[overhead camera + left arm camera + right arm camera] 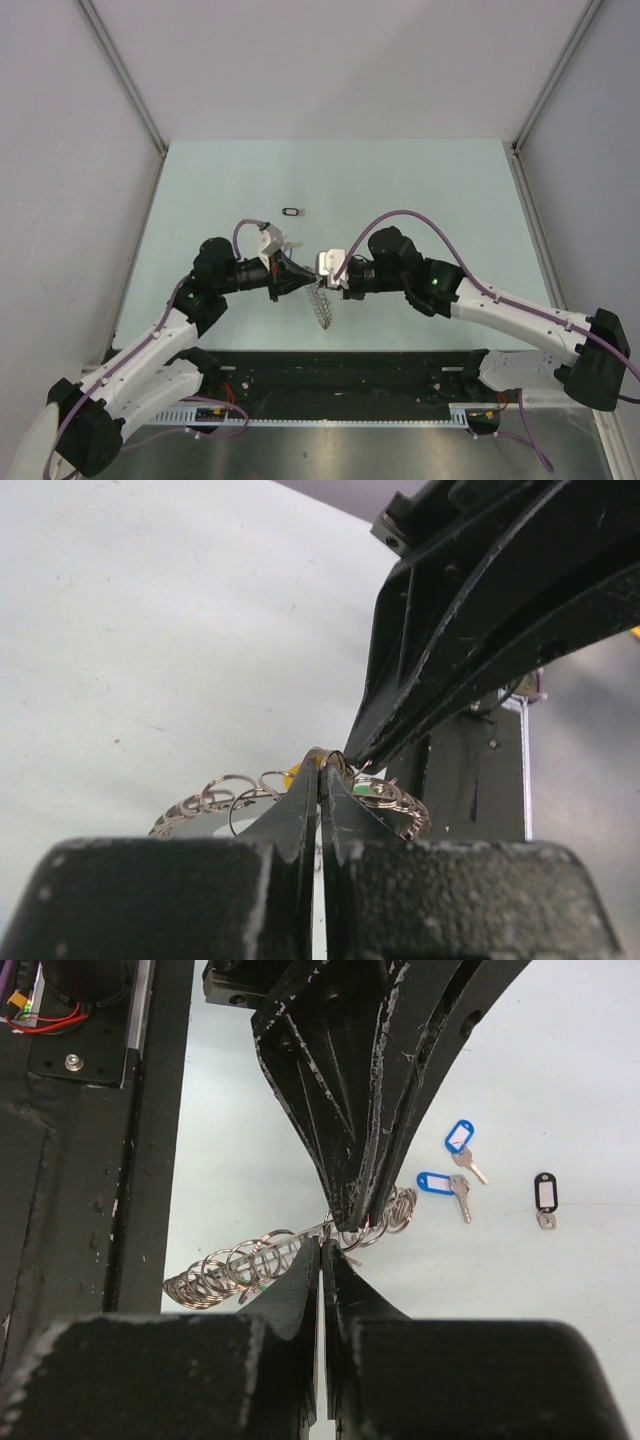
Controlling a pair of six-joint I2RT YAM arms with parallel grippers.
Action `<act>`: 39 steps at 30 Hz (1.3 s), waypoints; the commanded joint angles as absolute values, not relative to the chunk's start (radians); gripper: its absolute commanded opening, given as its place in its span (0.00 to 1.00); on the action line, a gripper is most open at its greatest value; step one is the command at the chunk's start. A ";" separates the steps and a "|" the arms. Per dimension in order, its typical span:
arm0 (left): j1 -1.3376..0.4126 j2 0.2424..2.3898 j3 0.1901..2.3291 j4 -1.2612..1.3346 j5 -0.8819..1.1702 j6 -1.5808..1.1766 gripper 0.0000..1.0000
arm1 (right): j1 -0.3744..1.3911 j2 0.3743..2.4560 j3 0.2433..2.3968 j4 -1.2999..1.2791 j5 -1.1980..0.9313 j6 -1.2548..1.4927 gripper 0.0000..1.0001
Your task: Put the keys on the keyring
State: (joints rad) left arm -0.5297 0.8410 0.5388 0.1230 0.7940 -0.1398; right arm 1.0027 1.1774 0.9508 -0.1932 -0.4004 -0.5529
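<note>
The keyring (238,1264) is a floppy silver chain of small loops, held in the air between both grippers. In the top view the keyring (318,306) dangles below the spot where they meet. My left gripper (321,766) is shut on its wire, with loops spilling to both sides. My right gripper (322,1247) is shut on the same wire, tip to tip with the left gripper (354,1222). A yellow tag (291,774) and a green one (362,788) peek from among the loops. Two blue-tagged keys (436,1182) and a black-tagged key (545,1196) lie on the table.
The pale green table (420,190) has grey walls on three sides. A black-tagged key (293,211) lies just beyond the grippers. A black rail with wiring (340,372) runs along the near edge, between the arm bases.
</note>
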 commanded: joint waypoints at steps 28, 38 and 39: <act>-0.540 0.742 0.621 -0.134 0.739 0.121 0.65 | 0.966 1.196 0.937 -0.092 -0.497 -0.564 0.00; -0.543 0.951 0.842 -0.523 0.879 0.537 0.64 | 0.985 1.197 0.946 -0.112 -0.492 -0.572 0.00; -0.545 0.962 0.847 -0.528 0.890 0.541 0.61 | 0.985 1.197 0.945 -0.113 -0.492 -0.574 0.00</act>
State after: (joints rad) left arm -0.5392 0.9161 0.7956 -0.3771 0.8085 0.3748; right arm 0.9752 1.2018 0.8925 -0.1459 -0.4793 -0.5568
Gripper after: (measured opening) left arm 0.644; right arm 0.009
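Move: Shut at the top of the keyring, both hands have its middle some 6 cm below their tips and about 1 cm back towards the bases, in line sideways with the right hand and about 1 cm to the right of the left one. From the left hand, the table, some 21 cm lower, holds a blue-tagged key about 26 cm ahead and 8 cm left, a second one roughly 28 cm ahead and 14 cm left, and the black-tagged key about 37 cm ahead and 8 cm left. Letting go of the keyring, the left hand spreads its fingers to about two-thirds and backs off left by some 2 cm, rising slightly, then eases about 1 cm back right; its fingertips first tilt up, then swing over to point about 15 degrees further down than at the start. The right hand keeps its pinch on the keyring, shifts about 1 cm forward and back again, and sinks some 2.5 cm. ##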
